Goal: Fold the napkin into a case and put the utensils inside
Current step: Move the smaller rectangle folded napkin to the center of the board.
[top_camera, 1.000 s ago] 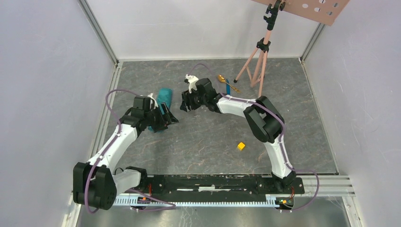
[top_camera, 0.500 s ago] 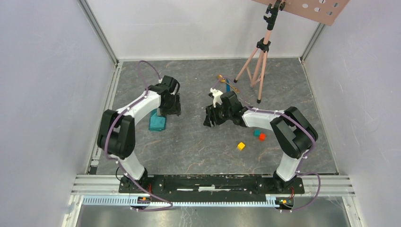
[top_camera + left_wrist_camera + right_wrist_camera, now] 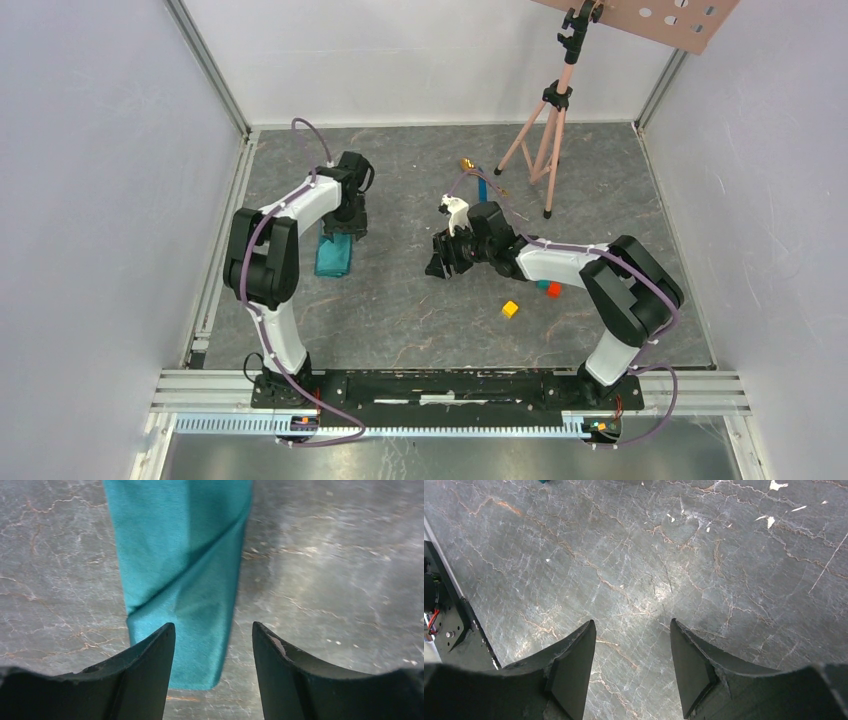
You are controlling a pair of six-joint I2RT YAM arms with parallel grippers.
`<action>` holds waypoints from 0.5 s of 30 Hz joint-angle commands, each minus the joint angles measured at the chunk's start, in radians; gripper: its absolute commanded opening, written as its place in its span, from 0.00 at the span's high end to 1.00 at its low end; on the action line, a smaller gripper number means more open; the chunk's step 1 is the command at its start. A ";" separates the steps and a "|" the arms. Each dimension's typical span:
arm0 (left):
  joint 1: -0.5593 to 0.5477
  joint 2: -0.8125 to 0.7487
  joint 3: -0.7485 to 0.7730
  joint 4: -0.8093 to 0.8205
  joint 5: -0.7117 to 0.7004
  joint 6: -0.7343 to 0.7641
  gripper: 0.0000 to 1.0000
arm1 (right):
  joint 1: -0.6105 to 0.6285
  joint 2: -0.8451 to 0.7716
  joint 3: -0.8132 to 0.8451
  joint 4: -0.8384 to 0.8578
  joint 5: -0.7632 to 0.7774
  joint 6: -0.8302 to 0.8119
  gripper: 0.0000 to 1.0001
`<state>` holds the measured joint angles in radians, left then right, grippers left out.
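Note:
The napkin (image 3: 333,258) lies on the floor folded into a narrow teal case (image 3: 185,570). My left gripper (image 3: 341,229) hovers over its far end, jaws open (image 3: 213,630), and the cloth's end shows between and under the fingers, not pinched. My right gripper (image 3: 441,264) stands open over bare floor (image 3: 631,625), well right of the napkin, holding nothing. The utensils lie at the back: a gold spoon (image 3: 467,163) and a blue knife (image 3: 482,184), partly hidden by the right arm's cable.
A yellow cube (image 3: 510,309), a red cube (image 3: 554,290) and a teal cube (image 3: 541,283) sit near the right arm. A pink tripod (image 3: 545,130) stands at the back right. The black base rail (image 3: 440,388) runs along the near edge.
The left arm swung from the near side of the napkin to its far side, and the napkin now lies flat. Its jaws narrowed slightly. The right gripper drew back toward the near right.

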<state>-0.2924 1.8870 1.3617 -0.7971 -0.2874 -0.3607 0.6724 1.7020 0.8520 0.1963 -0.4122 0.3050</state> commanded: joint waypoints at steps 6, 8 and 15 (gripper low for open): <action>0.095 0.023 -0.024 0.030 0.039 0.095 0.36 | 0.003 -0.047 -0.013 0.076 -0.031 0.012 0.38; 0.121 0.019 -0.042 0.032 0.043 0.111 0.36 | 0.004 -0.042 -0.014 0.081 -0.034 0.015 0.38; 0.162 -0.008 -0.070 0.010 -0.050 0.180 0.36 | 0.011 -0.030 -0.018 0.099 -0.047 0.027 0.38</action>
<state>-0.1482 1.9045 1.3067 -0.7769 -0.2665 -0.2752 0.6746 1.6970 0.8402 0.2417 -0.4400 0.3218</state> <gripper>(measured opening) 0.643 0.621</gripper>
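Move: The folded napkin lies lengthwise under the left hand, its middle about 2 cm ahead, 2 cm to the left and some 3 cm below; the left finger is over the cloth and the right finger is just off its right long edge. Nothing else lies near on the table. From the right hand, which takes no part, the napkin's middle is roughly 24 cm to the left, 9 cm ahead and 4 cm lower. The left hand sweeps about 5 cm to its left across the napkin while sinking some 2 cm and easing back slightly near the end, its downward-pointing fingers staying open at the same width. As it goes, the right finger comes from beside the napkin's right long edge onto the cloth and pushes the napkin along to the left, with hardly any turn of the wrist. ##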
